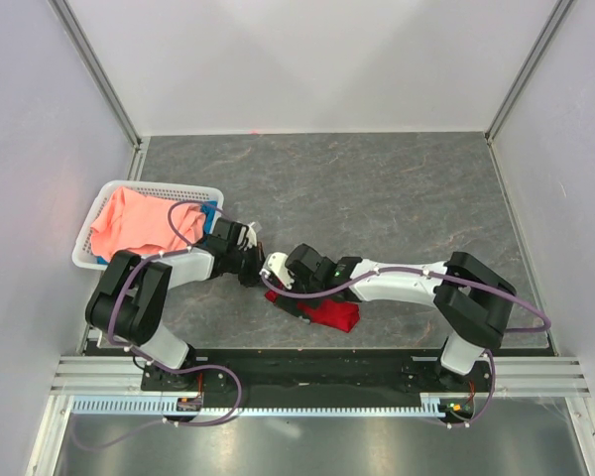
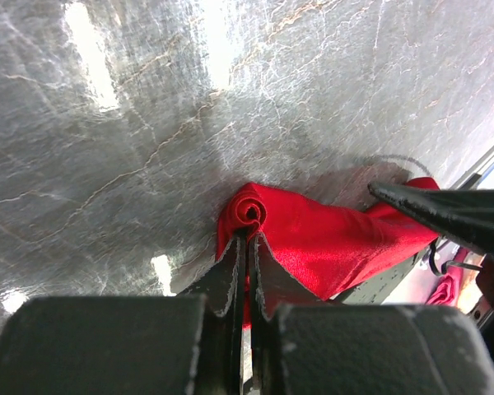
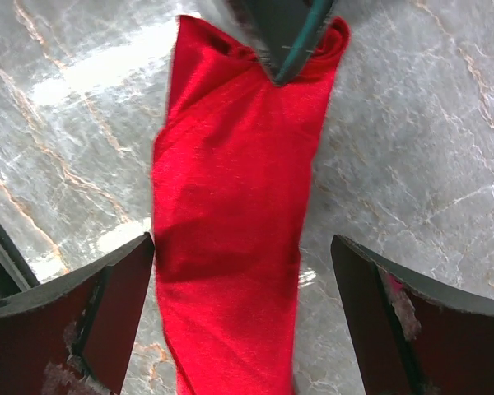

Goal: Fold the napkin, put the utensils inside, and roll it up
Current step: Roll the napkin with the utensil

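The napkin point(image 1: 334, 316) is a deep red cloth rolled into a long bundle on the grey table, near the front edge. Its spiral end point(image 2: 251, 209) faces the left wrist camera. My left gripper point(image 2: 249, 240) is shut on that end, with red cloth showing between its pads; its dark tip point(image 3: 285, 43) also presses the far end of the napkin point(image 3: 230, 247) in the right wrist view. My right gripper point(image 3: 240, 243) stands open over the roll, one finger on each side and neither touching it. The utensils are hidden.
A white basket point(image 1: 107, 194) at the left holds a salmon-pink cloth point(image 1: 134, 223) and a blue cloth point(image 1: 210, 212). One right finger point(image 2: 445, 211) reaches into the left wrist view. The black base rail point(image 1: 307, 365) runs just below the napkin.
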You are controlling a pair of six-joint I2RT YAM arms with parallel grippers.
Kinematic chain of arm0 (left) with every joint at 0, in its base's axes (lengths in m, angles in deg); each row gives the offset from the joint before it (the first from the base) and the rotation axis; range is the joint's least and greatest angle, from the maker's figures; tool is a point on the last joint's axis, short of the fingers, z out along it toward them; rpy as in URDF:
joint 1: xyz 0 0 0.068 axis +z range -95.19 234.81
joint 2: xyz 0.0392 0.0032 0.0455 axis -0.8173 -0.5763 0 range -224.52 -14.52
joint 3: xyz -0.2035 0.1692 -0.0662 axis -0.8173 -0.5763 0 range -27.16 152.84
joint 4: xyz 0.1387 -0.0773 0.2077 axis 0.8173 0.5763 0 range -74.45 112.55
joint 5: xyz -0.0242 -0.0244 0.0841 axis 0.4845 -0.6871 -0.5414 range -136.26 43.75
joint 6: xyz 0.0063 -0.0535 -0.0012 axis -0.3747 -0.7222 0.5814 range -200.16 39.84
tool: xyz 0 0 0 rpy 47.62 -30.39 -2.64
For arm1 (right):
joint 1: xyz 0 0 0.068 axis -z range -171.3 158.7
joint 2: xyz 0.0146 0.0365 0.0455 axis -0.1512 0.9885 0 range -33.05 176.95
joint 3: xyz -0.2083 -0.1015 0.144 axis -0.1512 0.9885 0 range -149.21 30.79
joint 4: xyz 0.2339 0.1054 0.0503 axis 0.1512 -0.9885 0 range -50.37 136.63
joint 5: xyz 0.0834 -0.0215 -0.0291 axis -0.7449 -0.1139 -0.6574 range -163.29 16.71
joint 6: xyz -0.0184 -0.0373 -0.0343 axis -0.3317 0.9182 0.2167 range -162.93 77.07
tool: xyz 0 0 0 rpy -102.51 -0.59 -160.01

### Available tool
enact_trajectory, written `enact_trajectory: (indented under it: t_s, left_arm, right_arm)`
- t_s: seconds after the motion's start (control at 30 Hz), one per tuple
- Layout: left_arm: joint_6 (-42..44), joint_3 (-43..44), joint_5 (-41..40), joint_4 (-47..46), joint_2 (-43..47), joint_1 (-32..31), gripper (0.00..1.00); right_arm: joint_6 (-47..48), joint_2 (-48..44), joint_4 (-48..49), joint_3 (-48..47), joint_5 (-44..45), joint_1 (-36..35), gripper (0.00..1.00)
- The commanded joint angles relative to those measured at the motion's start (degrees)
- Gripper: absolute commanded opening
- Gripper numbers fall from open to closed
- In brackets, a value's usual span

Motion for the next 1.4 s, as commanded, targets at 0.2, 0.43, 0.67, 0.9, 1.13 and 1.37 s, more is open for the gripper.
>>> enact_trajectory:
  t_s: [0.2, 0.43, 0.67, 0.9, 1.13, 1.37]
  left_arm:
    - [0.9, 2.7, -2.5, 5.2, -2.2, -0.1, 0.02]
    - [1.1, 3.4, -2.5, 5.9, -1.5, -0.1, 0.02]
    - [0.4, 6.0, -3.0, 6.9, 0.2, 0.1, 0.34]
    - [2.5, 13.2, -3.2, 12.2, 2.8, 3.1, 0.72]
    - [5.9, 20.2, -3.7, 18.5, 5.3, 8.9, 0.85]
    - [9.6, 26.0, -2.3, 22.5, 8.1, 11.8, 0.87]
  right_arm:
    - [-1.1, 0.1, 1.1, 1.4, 4.9, -3.9, 0.95]
    - [-3.2, 3.3, -1.4, 0.5, 9.4, -3.9, 0.9]
    - [-7.2, 4.2, -2.5, 1.4, 11.0, -3.9, 0.66]
    - [-11.6, 3.7, -1.2, 3.0, 12.2, -2.3, 0.55]
    - [-15.5, 4.0, 0.1, 3.2, 11.1, 5.4, 0.52]
    - [-17.7, 7.4, 0.8, -0.3, 11.8, 15.0, 0.51]
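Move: Just below the right hand's open fingers, which straddle it, lies the rolled napkin: its middle is about 4 cm to the right, 1 cm back and 2 cm down. The left hand is shut on the roll's left end, the napkin's middle lying some 10 cm to its right and 5 cm back. From the left hand the basket stands roughly 24 cm to the left and 12 cm farther out. Sinking about 2 cm around the roll, the right hand half closes until its fingers grip the sides, then drags the napkin low over the table, forward and to the right, turning clockwise some 30 degrees. The left hand holds at first, opens to let go of the end, and swings up and forward about 15 cm, drifting left, clear of the napkin. ##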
